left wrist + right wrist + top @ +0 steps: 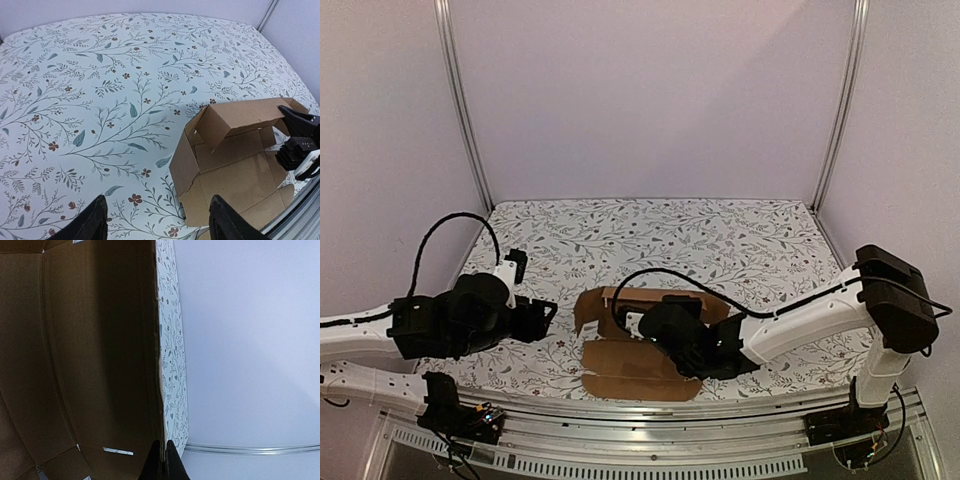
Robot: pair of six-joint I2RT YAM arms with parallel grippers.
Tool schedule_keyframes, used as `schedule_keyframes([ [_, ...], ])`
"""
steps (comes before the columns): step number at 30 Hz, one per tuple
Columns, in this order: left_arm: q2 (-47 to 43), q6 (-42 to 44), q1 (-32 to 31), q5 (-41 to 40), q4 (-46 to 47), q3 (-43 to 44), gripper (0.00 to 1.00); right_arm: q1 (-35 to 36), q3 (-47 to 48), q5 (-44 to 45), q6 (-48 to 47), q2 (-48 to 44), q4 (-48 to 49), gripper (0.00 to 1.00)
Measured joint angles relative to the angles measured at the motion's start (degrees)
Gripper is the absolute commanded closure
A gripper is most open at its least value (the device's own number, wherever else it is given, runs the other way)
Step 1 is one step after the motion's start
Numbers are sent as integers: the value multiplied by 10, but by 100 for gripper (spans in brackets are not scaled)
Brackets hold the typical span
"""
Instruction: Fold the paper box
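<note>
The paper box (632, 368) is a brown cardboard sheet lying part-folded near the table's front edge, with its back and left walls raised. In the left wrist view the paper box (235, 165) lies at the lower right. My right gripper (625, 322) reaches in from the right and is shut on the thin edge of a raised wall. In the right wrist view its fingertips (163, 460) pinch that edge, with the box's dark inside (90, 355) filling the left. My left gripper (548, 312) hovers open just left of the box, nothing between its fingers (97, 220).
A floral-print cloth (720, 240) covers the table. A metal rail (740, 405) runs along the near edge, and lilac walls with upright posts (465, 110) close in the back and sides. A black cable (670, 275) arcs over the box from the right arm.
</note>
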Motion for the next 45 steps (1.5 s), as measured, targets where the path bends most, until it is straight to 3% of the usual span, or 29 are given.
schedule_keyframes([
  [9,-8,0,0,-26,5,-23,32,-1,-17,43,-174,51,278,100],
  [13,5,3,0,-35,17,-34,31,-5,-17,45,-232,100,351,100],
  [24,14,19,11,-44,49,-50,28,-16,-17,35,-254,131,374,100],
  [32,89,49,66,-23,78,-47,29,-23,-17,25,-231,132,357,100],
  [45,202,99,162,85,172,-43,30,-38,-17,5,-190,127,330,100],
])
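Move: The box's left side flap, sticking out open-folded, lies about 10 cm ahead of my left hand, 8 cm to its right and 11 cm lower; the raised wall it hangs from has its middle about 23 cm right, 7 ahead and 7 lower. The flat front panel lies level with my left hand, 18 cm right and 15 below. From my right hand, which still pinches the raised wall, the flap lies some 19 cm left, 4 ahead and 6 lower. I bring my open left hand down about 8 cm towards the left flap, sinking a little first, then also reaching some 6 cm forward as its left side rolls up about 10 degrees. My right hand keeps its pinch on the raised wall's edge: a short lift leftward with the fingers tipping up about 10 degrees, then down below where it began, easing forward. ##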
